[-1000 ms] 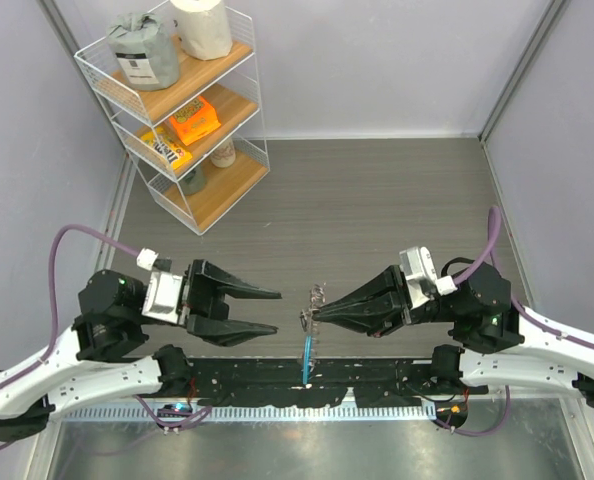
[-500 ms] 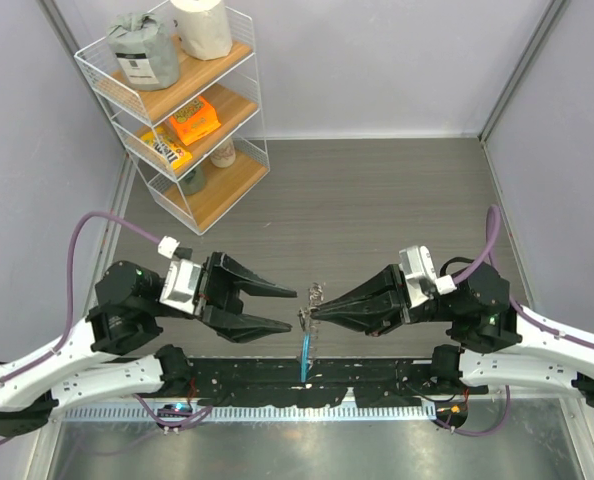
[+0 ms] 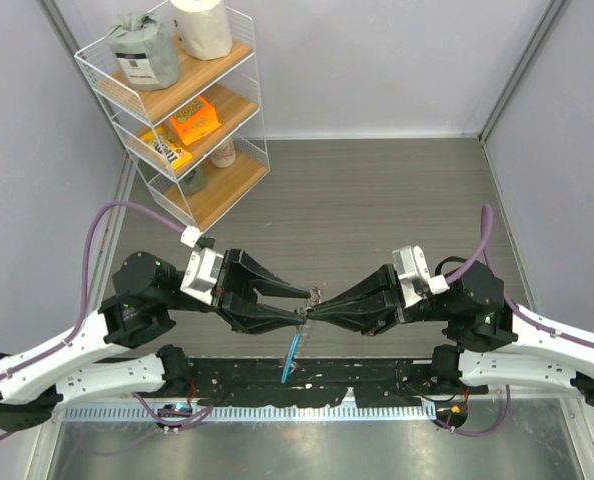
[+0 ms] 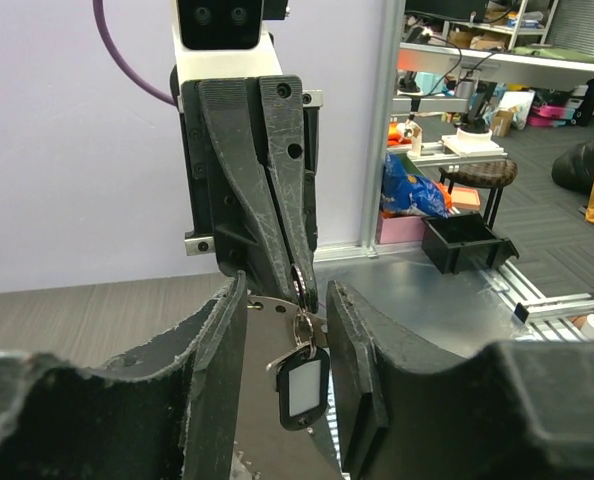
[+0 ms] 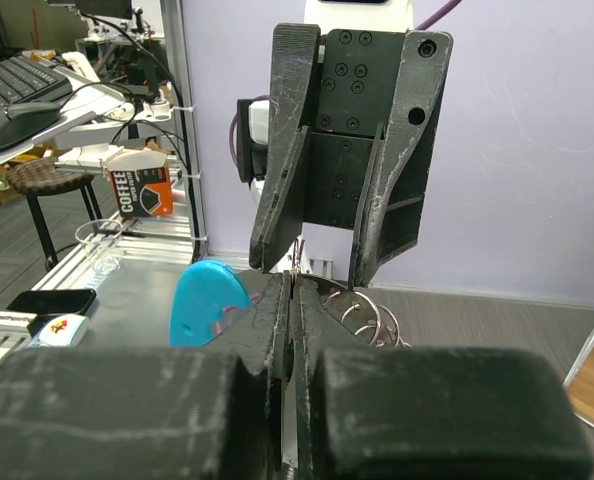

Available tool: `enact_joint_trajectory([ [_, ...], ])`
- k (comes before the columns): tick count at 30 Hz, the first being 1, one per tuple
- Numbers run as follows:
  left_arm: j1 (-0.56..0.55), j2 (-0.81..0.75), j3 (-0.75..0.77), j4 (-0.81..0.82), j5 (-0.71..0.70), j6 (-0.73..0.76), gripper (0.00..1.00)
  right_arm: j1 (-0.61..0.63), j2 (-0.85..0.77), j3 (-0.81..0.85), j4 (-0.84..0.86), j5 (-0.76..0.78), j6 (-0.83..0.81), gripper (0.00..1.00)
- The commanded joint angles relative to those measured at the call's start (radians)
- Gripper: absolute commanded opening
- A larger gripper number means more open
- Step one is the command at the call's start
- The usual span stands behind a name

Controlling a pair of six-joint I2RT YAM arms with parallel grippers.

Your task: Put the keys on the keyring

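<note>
My right gripper (image 3: pixel 311 313) is shut on the thin silvery keyring (image 4: pixel 299 283) and holds it above the table. From the ring hang a dark-framed tag (image 4: pixel 302 385) and a bright blue tag (image 5: pixel 207 300) (image 3: pixel 291 355). A flat silvery piece with holes (image 4: pixel 262 400), the keys as far as I can tell, hangs behind the tag. Several loose wire rings (image 5: pixel 372 315) show beside my right fingertips (image 5: pixel 280 300). My left gripper (image 3: pixel 305 304) faces the right one tip to tip. Its jaws stand open on either side of the hanging bunch, with a gap only on the left side of the tag.
A white wire shelf rack (image 3: pixel 177 110) with packets and rolls stands at the back left. The grey walls meet at the back, and a metal rail (image 3: pixel 307 385) runs along the near edge between the arm bases.
My left arm has swung right until its jaws straddle the keyring, and they have narrowed a little. The blue tag now hangs tilted to the left. The right gripper has barely moved.
</note>
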Motion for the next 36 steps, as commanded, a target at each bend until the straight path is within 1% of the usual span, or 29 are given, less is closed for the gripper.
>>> enact_joint_trajectory([
  [1, -0.002, 0.006, 0.038, 0.036, 0.016, -0.014, 0.40, -0.001, -0.009, 0.019, 0.104, 0.019, -0.019, 0.06],
  [9, -0.004, -0.002, 0.030, 0.027, 0.004, -0.013, 0.37, -0.001, -0.024, 0.003, 0.123, 0.028, -0.028, 0.06],
  [12, -0.004, 0.000, 0.028, 0.024, -0.001, -0.013, 0.32, -0.001, -0.030, -0.003, 0.129, 0.034, -0.031, 0.06],
  [16, -0.004, 0.001, 0.028, 0.020, -0.003, -0.019, 0.20, -0.001, -0.040, -0.018, 0.151, 0.043, -0.037, 0.06],
  [20, -0.004, 0.015, 0.038, 0.011, 0.011, -0.022, 0.03, -0.001, -0.038, -0.020, 0.161, 0.042, -0.037, 0.06],
  [21, -0.002, 0.019, 0.044, 0.002, 0.017, -0.024, 0.00, -0.001, -0.040, -0.021, 0.167, 0.043, -0.037, 0.06],
  [24, -0.004, 0.032, 0.051, 0.001, 0.048, -0.027, 0.00, 0.000, -0.041, -0.023, 0.177, 0.051, -0.045, 0.06],
  [28, -0.002, 0.035, 0.053, -0.013, 0.016, -0.022, 0.00, 0.002, -0.035, -0.006, 0.155, 0.053, -0.060, 0.06],
  [30, -0.004, 0.033, 0.057, -0.039, 0.005, -0.013, 0.00, 0.002, -0.027, 0.019, 0.103, 0.057, -0.068, 0.09],
  [33, -0.002, 0.036, 0.079, -0.087, -0.007, -0.002, 0.00, 0.002, -0.026, 0.054, 0.008, 0.056, -0.097, 0.25],
  [35, -0.004, 0.044, 0.097, -0.117, -0.009, -0.001, 0.00, 0.002, -0.024, 0.085, -0.062, 0.053, -0.109, 0.32],
  [36, -0.002, 0.050, 0.106, -0.136, -0.006, 0.001, 0.00, 0.002, -0.023, 0.109, -0.120, 0.053, -0.120, 0.34],
])
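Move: Between the left hand's half-open fingertips, about 1 cm to its right, stands the small ring that the right hand still pinches; it lies roughly 1 cm to the left of the right hand. From the left hand, the black tag hangs some 3 cm below and 1 cm to the right. The blue handle is about 6 cm back, 2 cm right and 3 cm lower, and the bunch of rings about 3 cm ahead, 2 cm right and 2 cm lower. Closing almost fully around the small ring, the left fingers pinch it from the left while that hand holds nearly still, easing only half a centimetre or so right. The right hand keeps its grip meanwhile, drifting under 1 cm forward and right; only once the left fingers are shut do its own open, to about a third, and let go. ##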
